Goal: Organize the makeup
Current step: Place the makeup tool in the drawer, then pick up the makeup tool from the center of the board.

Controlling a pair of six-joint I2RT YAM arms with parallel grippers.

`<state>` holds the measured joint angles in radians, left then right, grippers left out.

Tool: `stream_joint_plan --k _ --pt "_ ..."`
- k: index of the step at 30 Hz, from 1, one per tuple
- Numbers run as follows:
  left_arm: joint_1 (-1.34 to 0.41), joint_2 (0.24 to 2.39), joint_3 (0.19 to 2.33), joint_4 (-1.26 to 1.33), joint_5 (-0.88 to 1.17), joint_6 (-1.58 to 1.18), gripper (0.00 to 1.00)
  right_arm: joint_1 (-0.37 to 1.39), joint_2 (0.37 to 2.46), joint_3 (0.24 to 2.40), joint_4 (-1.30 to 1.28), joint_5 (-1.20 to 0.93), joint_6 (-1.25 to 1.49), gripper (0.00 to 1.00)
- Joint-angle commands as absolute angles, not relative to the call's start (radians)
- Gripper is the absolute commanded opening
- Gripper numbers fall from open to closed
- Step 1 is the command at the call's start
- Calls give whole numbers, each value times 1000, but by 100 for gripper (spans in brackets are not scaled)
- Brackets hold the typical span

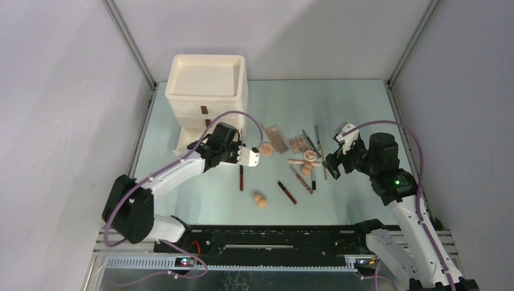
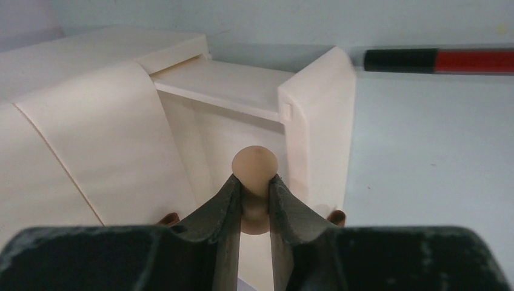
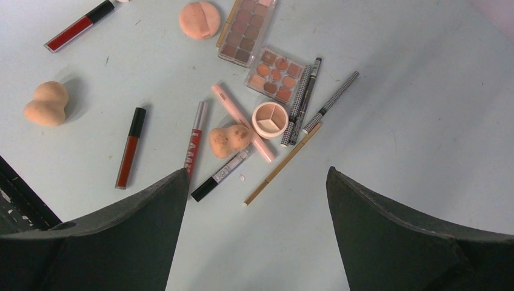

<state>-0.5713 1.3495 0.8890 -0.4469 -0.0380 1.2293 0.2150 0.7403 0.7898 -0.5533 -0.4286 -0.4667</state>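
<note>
My left gripper (image 2: pixel 256 182) is shut on a peach gourd-shaped sponge (image 2: pixel 255 163) and holds it over an open drawer (image 2: pixel 218 85) of the cream box (image 1: pixel 206 79). A dark-red tube (image 2: pixel 460 61) lies beyond it. My right gripper (image 3: pixel 256 170) is open and empty above the table, to the right of the loose makeup (image 1: pixel 332 165). Below it lie two palettes (image 3: pixel 247 30), a round compact (image 3: pixel 270 119), a round puff (image 3: pixel 200 19), two sponges (image 3: pixel 229 138), red tubes (image 3: pixel 130 148) and thin pencils (image 3: pixel 330 100).
The left arm (image 1: pixel 182 167) crosses the front of the three-drawer box at the back left. Grey walls close in the table (image 1: pixel 357 97) on three sides. A black rail (image 1: pixel 273 236) runs along the near edge.
</note>
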Motion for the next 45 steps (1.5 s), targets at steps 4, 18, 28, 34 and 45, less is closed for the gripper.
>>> stream_joint_plan --k 4,18,28,34,45 --pt "-533 1456 955 -294 -116 1207 34 207 729 790 -547 -448 -480 93" --pt "-532 1270 876 -305 -24 1180 75 210 729 790 -547 -446 -483 93" --pt "-651 979 696 -512 400 1276 87 206 721 791 -547 -446 -483 93" --pt "-819 1036 666 -518 412 1290 89 196 718 790 -550 -455 -481 93" --pt "-954 1312 774 -529 361 1312 86 179 713 790 -558 -478 -483 93"
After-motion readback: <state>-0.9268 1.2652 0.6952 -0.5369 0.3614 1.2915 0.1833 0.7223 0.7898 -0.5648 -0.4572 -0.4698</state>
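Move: The makeup sponge is already pinched in my left fingers over the right part of the open drawer, whose middle lies about 3 cm ahead, 11 cm left and 6 cm below. The second sponge is some 21 cm back and 11 cm right, 9 cm down. On the table, the red tube lies 11 cm back and 3 cm right; the powder puff 1 cm ahead and 14 cm right. From my right hand the drawer is roughly 11 cm ahead, 48 cm left, 17 cm down. I ease my left hand about 3 cm forward and slightly down into the drawer's right side, opening the fingers wide to let go of the sponge. Then I lift clear over the drawer front, swing back some 20 cm and to the right, sinking towards the second sponge with the fingers open while the wrist turns roughly 35 degrees clockwise. ##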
